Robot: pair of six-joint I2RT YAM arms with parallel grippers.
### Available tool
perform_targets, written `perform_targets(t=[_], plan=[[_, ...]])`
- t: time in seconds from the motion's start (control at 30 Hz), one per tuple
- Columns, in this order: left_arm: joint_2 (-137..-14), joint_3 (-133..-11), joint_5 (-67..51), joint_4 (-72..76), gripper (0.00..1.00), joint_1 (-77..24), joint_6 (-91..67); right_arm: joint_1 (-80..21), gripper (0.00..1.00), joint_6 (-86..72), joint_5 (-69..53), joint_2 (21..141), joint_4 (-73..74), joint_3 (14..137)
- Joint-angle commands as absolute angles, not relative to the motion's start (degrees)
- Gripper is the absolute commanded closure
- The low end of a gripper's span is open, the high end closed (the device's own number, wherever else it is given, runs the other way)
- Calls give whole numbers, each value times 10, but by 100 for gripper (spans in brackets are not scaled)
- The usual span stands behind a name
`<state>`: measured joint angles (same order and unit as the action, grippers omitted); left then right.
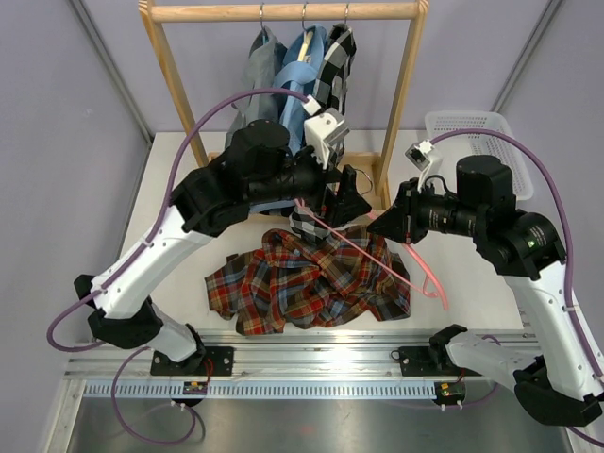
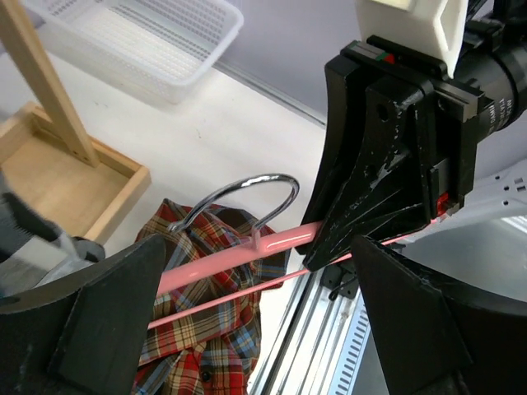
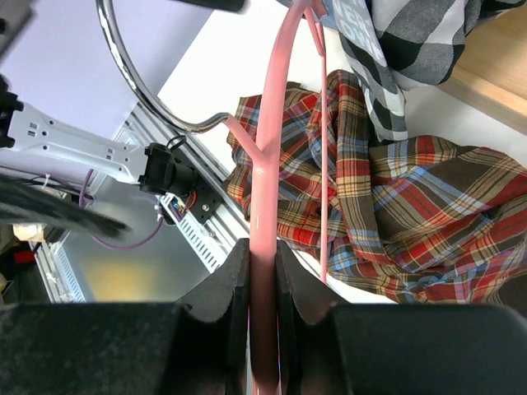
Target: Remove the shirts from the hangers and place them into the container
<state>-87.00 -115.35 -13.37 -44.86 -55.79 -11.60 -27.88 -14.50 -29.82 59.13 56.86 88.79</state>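
Note:
The red-and-dark plaid shirt (image 1: 311,278) lies crumpled on the table, off its hanger (image 1: 429,274). My right gripper (image 1: 385,226) is shut on one arm of that thin pink hanger (image 3: 268,164) and holds it above the shirt (image 3: 412,206). The silver hook (image 2: 247,193) points away from the shirt. My left gripper (image 1: 351,200) stands wide open, and the pink rod (image 2: 222,263) crosses the gap between its fingers (image 2: 107,313) without touching them. Grey (image 1: 262,71), light blue (image 1: 304,61) and checked (image 1: 338,66) shirts hang at the back. The white lattice container (image 1: 472,137) sits at far right.
The wooden rack (image 1: 283,11) stands at the back, its base frame (image 2: 74,197) on the table behind the plaid shirt. The checked shirt's hem (image 3: 412,49) hangs close to the hanger. An aluminium rail (image 1: 311,349) runs along the near edge.

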Motion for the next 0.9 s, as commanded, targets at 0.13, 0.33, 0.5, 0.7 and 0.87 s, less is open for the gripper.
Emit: perform_targets(t=[0.13,0.33,0.5,0.7,0.87], plan=[[-733,-1101,-11,-400,1,-568,-142,-285,100,-135,-211,556,575,912],[-569,-1010,76,-402,1,-568,-169,-285,100,-137,-99,513,630,954],[-502,-990,98,-430,1,-568,-192,-285,100,-139,-82,486,656,977],[-482,-964,103,-452,1,-568,-207,-285,100,-135,-112,454,656,1002],[-476,-954,105,-450,1,-568,-212,-285,100,-139,-91,420,633,1002]])
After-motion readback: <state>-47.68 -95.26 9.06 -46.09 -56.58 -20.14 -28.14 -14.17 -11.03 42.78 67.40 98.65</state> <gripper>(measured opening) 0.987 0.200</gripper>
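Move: The plaid shirt lies spread on the table, its middle about 42 cm below the open left gripper, 7 cm to its left and a couple of centimetres ahead. The checkered shirt hangs some 25 cm ahead of that gripper, 3 cm left and 12 cm lower. From the right gripper, which already holds the bare pink hanger, the plaid shirt is about 14 cm left, 3 cm ahead and 36 cm down; the white container is roughly 42 cm ahead, 35 cm right and 34 cm down. Draw the left gripper, already open, clear of the hanger: sweep it about 20 cm left, high over the plaid shirt, rising as it also backs off a little, then let it sink slightly, turning its fingers counter-clockwise and up towards level. Keep the right fingers pinched on the hanger and carry it right, back and up, some 9 cm to the right, swinging clockwise and tipping the fingertips up. ##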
